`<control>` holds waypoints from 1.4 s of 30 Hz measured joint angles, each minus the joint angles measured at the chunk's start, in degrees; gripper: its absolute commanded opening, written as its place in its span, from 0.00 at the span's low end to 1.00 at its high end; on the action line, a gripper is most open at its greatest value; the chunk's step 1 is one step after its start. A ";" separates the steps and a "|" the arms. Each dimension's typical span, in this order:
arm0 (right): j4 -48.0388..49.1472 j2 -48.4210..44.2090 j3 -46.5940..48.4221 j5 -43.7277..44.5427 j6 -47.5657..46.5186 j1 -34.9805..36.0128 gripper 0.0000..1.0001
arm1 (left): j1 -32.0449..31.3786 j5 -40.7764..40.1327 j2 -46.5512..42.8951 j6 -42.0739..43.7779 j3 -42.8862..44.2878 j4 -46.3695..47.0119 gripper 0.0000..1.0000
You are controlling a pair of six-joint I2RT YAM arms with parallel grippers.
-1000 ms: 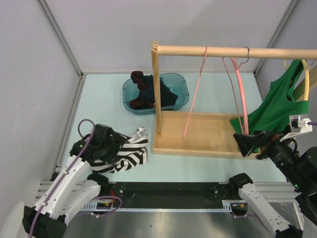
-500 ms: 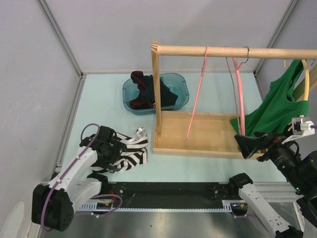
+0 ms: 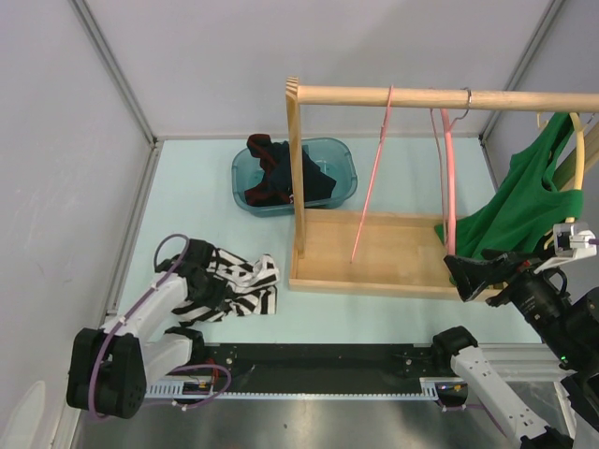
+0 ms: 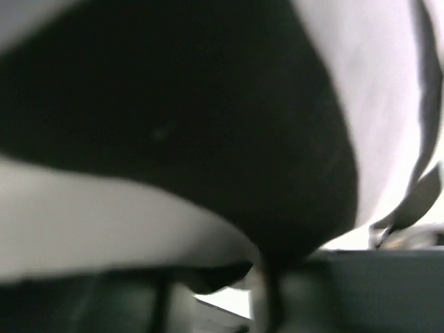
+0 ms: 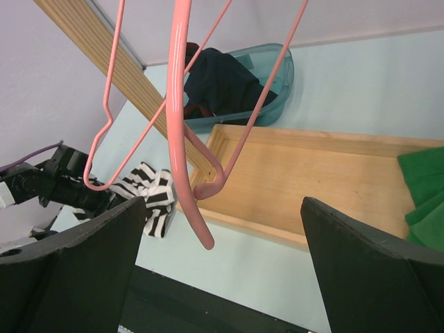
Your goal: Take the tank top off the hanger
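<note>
A black-and-white striped tank top [image 3: 248, 285] lies crumpled on the table at the left, off any hanger; it also shows at the left of the right wrist view [image 5: 151, 196]. My left gripper [image 3: 213, 281] is pressed down into it. Blurred striped cloth [image 4: 208, 125] fills the left wrist view above the blurred jaws at the bottom edge. A thick pink hanger [image 3: 448, 187] hangs bare from the wooden rail [image 3: 421, 96]. My right gripper [image 3: 465, 273] stands open just in front of its lower end [image 5: 201, 232], with nothing between the fingers [image 5: 223, 201].
A thin pink wire hanger [image 3: 372, 178] also hangs bare from the rail. A green garment [image 3: 519, 206] hangs on a yellow hanger [image 3: 580, 154] at the far right. The rack's wooden tray base [image 3: 393, 248] sits below. A teal bin [image 3: 344, 168] holds dark clothes behind it.
My left gripper has dropped lower onto the striped tank top, and the cloth has bunched toward it. The thick pink hanger has swung a little. The right gripper has barely moved.
</note>
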 measured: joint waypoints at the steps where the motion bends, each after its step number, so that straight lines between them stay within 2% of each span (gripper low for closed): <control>1: 0.00 -0.02 0.00 0.02 0.00 0.00 1.00 | 0.28 0.15 -0.09 0.26 -0.20 0.70 0.00; 8: -0.02 -0.04 0.00 0.50 -0.11 0.00 1.00 | 0.59 -5.95 -4.50 5.44 2.14 2.56 0.00; 13: -0.02 -0.04 0.00 0.63 -0.61 0.00 1.00 | 0.83 -9.11 -3.82 19.91 18.45 8.55 0.00; 19: -0.04 -0.04 -0.02 1.18 -1.53 0.00 0.99 | 0.94 -0.94 7.15 36.00 37.75 20.31 0.00; 23: -0.33 -0.04 -0.02 2.01 -2.45 0.00 1.00 | 0.92 7.80 17.22 40.09 47.39 28.41 0.00; 28: -0.87 -0.04 -0.02 3.58 -3.04 0.11 1.00 | 0.35 18.01 31.34 36.87 56.83 38.25 0.00; 32: -0.96 -0.04 -0.07 4.11 -3.08 0.11 1.00 | -2.54 20.57 39.52 31.78 57.13 42.75 0.00; 34: -0.85 -0.07 -0.28 4.15 -3.08 0.13 1.00 | -4.63 19.65 41.29 28.83 54.80 44.48 0.00; 38: -0.70 -0.07 -1.33 4.15 -3.04 0.24 1.00 | -8.74 14.03 41.46 20.68 44.39 48.72 0.00; 42: -0.61 -0.07 -1.86 4.02 -2.64 0.26 1.00 | -9.66 7.45 42.21 11.04 34.77 50.58 0.00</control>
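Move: The left hand is down at the striped tank top, whose middle lies about 3 cm to its right and 1 cm ahead, at finger height. The teal bin sits some 33 cm ahead and 22 cm right, about 4 cm higher, with the navy top in it. The rack's near-left post foot is roughly 12 cm ahead and 23 cm right. From the raised right hand, the striped tank top lies about 56 cm left, 6 cm ahead and 40 cm below. Left hand pinches the striped tank top, arcs it up-forward about 30 cm, then right and down into bin. ##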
